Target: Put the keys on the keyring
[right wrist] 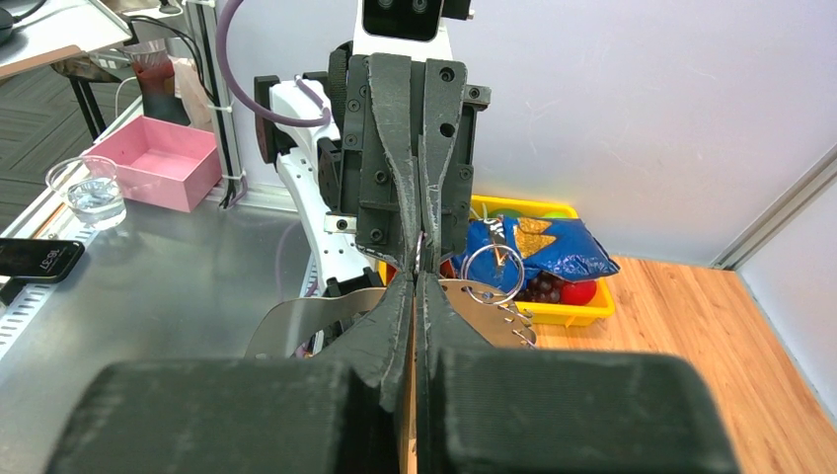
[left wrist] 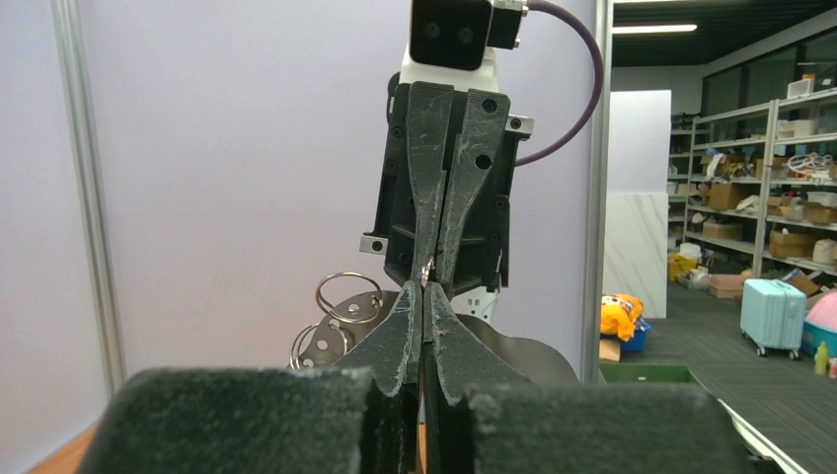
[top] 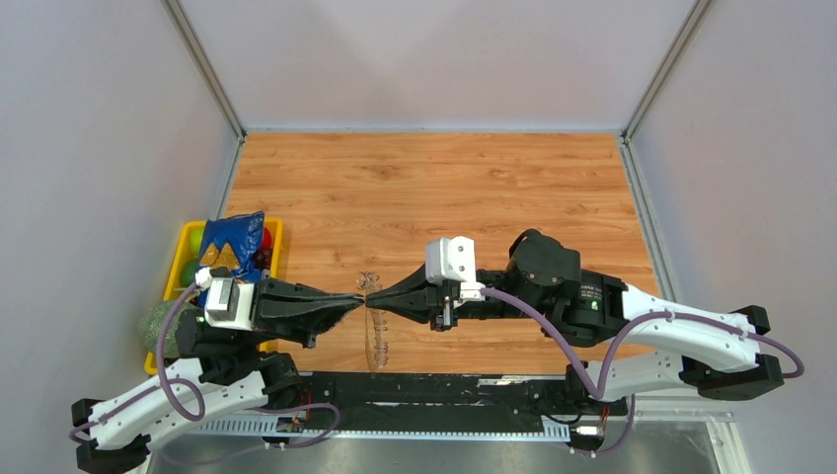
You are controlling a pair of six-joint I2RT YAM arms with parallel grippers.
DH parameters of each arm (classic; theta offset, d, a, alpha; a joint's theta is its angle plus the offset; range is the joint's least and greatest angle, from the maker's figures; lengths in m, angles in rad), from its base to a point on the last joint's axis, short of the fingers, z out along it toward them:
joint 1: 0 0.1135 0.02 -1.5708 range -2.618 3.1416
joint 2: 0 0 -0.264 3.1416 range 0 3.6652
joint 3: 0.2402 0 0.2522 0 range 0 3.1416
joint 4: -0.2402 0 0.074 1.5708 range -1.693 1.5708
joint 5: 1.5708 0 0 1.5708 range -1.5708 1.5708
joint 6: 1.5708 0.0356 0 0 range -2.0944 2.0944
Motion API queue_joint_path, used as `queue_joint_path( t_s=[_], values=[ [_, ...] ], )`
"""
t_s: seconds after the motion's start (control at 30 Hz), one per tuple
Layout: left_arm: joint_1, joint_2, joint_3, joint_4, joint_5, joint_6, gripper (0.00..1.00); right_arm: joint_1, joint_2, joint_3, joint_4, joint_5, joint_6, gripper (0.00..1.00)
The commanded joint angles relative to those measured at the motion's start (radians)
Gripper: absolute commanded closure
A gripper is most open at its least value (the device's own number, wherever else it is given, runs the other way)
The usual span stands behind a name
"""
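My left gripper [top: 352, 301] and right gripper [top: 374, 301] meet tip to tip above the near middle of the wooden table, both shut. In the left wrist view a thin silver sliver [left wrist: 426, 269] shows pinched between the right gripper's fingertips, just past my left gripper [left wrist: 426, 293]; what it is cannot be told. The keyring [top: 376, 341] stands on edge right below the tips. The wrist views show it as a grey metal piece [right wrist: 484, 314] with holes and small wire rings [left wrist: 347, 296] along its rim. The keys are hidden from every view. My right gripper [right wrist: 416, 278] touches the left one's tips.
A yellow bin [top: 186, 247] at the table's left edge holds a blue snack bag [top: 232, 247] and fruit. Grey walls close in the left, back and right. Off the table, in the right wrist view, are a pink box [right wrist: 158, 163], a water glass [right wrist: 89, 193] and a phone [right wrist: 35, 259].
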Motion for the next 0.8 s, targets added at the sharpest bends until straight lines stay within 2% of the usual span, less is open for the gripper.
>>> queue_joint_path(
  t_s=[0.0, 0.07, 0.2, 0.27, 0.47, 0.77],
  values=[
    [0.0, 0.021, 0.007, -0.001, 0.017, 0.02, 1.0, 0.003, -0.01, 0.02, 0.04, 0.0, -0.004, 1.0],
    [-0.001, 0.012, 0.011, -0.023, 0.03, 0.03, 0.95, 0.003, -0.028, 0.007, 0.041, 0.01, 0.001, 1.0],
    [0.0, 0.001, 0.036, -0.107, 0.061, 0.065, 0.71, 0.003, -0.073, -0.023, 0.04, 0.026, 0.004, 1.0],
    [-0.001, -0.005, 0.055, -0.16, 0.069, 0.083, 0.64, 0.003, -0.103, -0.041, 0.039, 0.029, 0.01, 1.0],
    [-0.001, -0.039, 0.081, -0.267, 0.042, 0.125, 0.57, 0.004, -0.184, -0.093, 0.001, 0.034, 0.013, 1.0],
    [0.0, 0.007, 0.091, -0.282, 0.03, 0.153, 0.54, 0.003, -0.311, -0.193, -0.034, 0.003, 0.026, 1.0]
  ],
)
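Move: My left and right fingertips meet on one small ring at the top edge of the metal plate, both already shut on it. Counted from either hand, the middle of the plate hangs roughly 6 cm below, about 2 cm nearer the base and 1 cm to the right. Two loose rings on the same rim sit some 3 cm ahead, neither left nor right and at about the height of the tips. I open my left fingers to nearly half, letting go of the small ring, and sink that hand about 3 cm while its fingers tip some 10 degrees down towards level. My right fingers stay shut on the ring, and once the left has begun to open I draw ring and plate about 7 cm to the right, away from my left hand, at nearly the same height. ##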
